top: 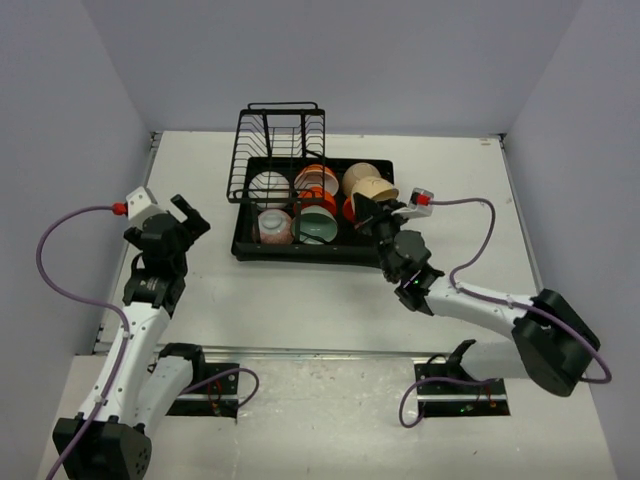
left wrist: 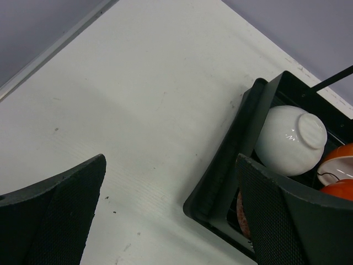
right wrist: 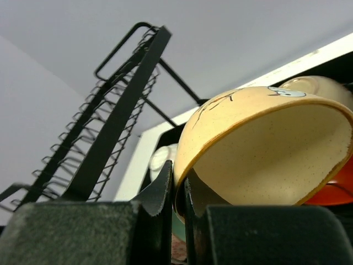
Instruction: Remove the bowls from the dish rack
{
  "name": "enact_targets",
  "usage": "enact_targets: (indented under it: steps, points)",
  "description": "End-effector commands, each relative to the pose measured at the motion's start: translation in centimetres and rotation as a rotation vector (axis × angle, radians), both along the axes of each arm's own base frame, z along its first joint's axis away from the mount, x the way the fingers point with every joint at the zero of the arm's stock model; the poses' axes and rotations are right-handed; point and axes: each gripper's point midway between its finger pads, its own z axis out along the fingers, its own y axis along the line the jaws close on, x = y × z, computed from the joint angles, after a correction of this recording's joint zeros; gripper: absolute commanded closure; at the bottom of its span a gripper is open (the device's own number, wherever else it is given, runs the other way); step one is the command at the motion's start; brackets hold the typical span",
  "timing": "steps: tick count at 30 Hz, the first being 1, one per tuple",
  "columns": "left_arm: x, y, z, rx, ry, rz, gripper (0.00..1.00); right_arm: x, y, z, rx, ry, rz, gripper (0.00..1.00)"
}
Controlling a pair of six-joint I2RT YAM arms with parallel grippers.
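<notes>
The black dish rack (top: 300, 255) holds several bowls: white (top: 270, 187), orange (top: 318, 180), pink speckled (top: 275, 226), green (top: 318, 227) and beige (top: 358, 175). My right gripper (top: 372, 212) is shut on the rim of a tan bowl (top: 377, 190), tilted on edge above the rack's right end. In the right wrist view one finger is inside and one outside the tan bowl (right wrist: 265, 149) at my right gripper (right wrist: 181, 187). My left gripper (top: 190, 215) hangs open over the table left of the rack, holding nothing. The left wrist view has my left gripper (left wrist: 171, 165) open beside the rack's corner (left wrist: 231, 160) and the white bowl (left wrist: 289, 141).
The rack's upright wire section (right wrist: 110, 121) rises at its back left. A second beige bowl (right wrist: 314, 84) and an orange one (right wrist: 336, 190) sit close behind and under the held bowl. Grey walls enclose the table on three sides.
</notes>
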Motion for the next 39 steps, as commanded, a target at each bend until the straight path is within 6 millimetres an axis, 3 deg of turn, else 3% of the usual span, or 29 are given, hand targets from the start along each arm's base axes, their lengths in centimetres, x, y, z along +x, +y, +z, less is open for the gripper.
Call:
enact_targets:
  steps: [1, 4, 9, 12, 14, 15, 18, 19, 22, 28, 35, 39]
  points:
    - [0.6, 0.3, 0.7, 0.011, -0.024, 0.012, 0.01, 1.9, -5.2, 4.6, -0.091, 0.028, -0.176, 1.0]
    - [1.1, 0.3, 0.1, 0.015, 0.014, 0.013, 0.01, 3.8, -10.4, 3.7, -0.205, 0.217, -0.264, 1.0]
    - [1.7, 0.9, -0.5, 0.033, 0.073, 0.052, 0.05, 2.9, -17.3, 6.3, -0.293, 0.275, -0.425, 1.0]
    - [1.9, 1.6, 0.0, 0.039, 0.093, 0.104, 0.05, 3.5, -20.8, 6.1, -0.34, 0.361, -0.51, 1.0]
    - [2.2, 2.1, 0.7, 0.04, 0.086, 0.138, 0.05, 4.4, -21.5, 5.8, -0.338, 0.407, -0.495, 1.0]
    - [2.5, 2.4, 0.9, 0.047, 0.089, 0.155, 0.04, 5.7, -22.1, 3.8, -0.347, 0.47, -0.484, 1.0]
    - [2.9, 2.8, 0.3, 0.068, 0.145, 0.181, 0.04, 7.5, -24.1, 1.4, -0.338, 0.59, -0.486, 1.0]
    - [3.1, 2.7, 0.2, 0.065, 0.154, 0.181, 0.04, 8.5, -24.4, -0.8, -0.344, 0.653, -0.475, 1.0]
    - [3.9, 1.8, -0.5, 0.034, 0.185, 0.139, 0.03, 9.5, -26.5, -3.4, -0.312, 0.762, -0.461, 1.0]
    - [2.9, -0.5, -2.4, -0.029, 0.21, 0.022, 0.01, 10.0, -29.4, -4.9, -0.313, 0.902, -0.466, 1.0]
    - [2.5, -0.8, -1.9, 0.058, 0.207, -0.07, 0.01, 10.1, -31.3, -6.3, -0.316, 1.01, -0.46, 1.0]
    - [2.5, -0.6, -2.5, 0.074, 0.252, -0.065, 0.01, 10.0, -33.2, -9.8, -0.327, 1.106, -0.469, 1.0]
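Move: The right hand already holds the cream bowl by its rim above the dish rack; the bare table spot it is taken to lies about 34 cm right, 8 cm ahead and 17 cm below. Some 12 cm beneath the hand, the orange bowl sits 1 cm ahead and 2 cm right, the tan bowl 9 cm ahead and 2 cm right. From the left hand that table spot is roughly 80 cm right, level ahead, 13 cm lower. Right hand carries the pinched cream bowl roughly 30 cm right and forward, then down, tipping fingers downward; left dips. ##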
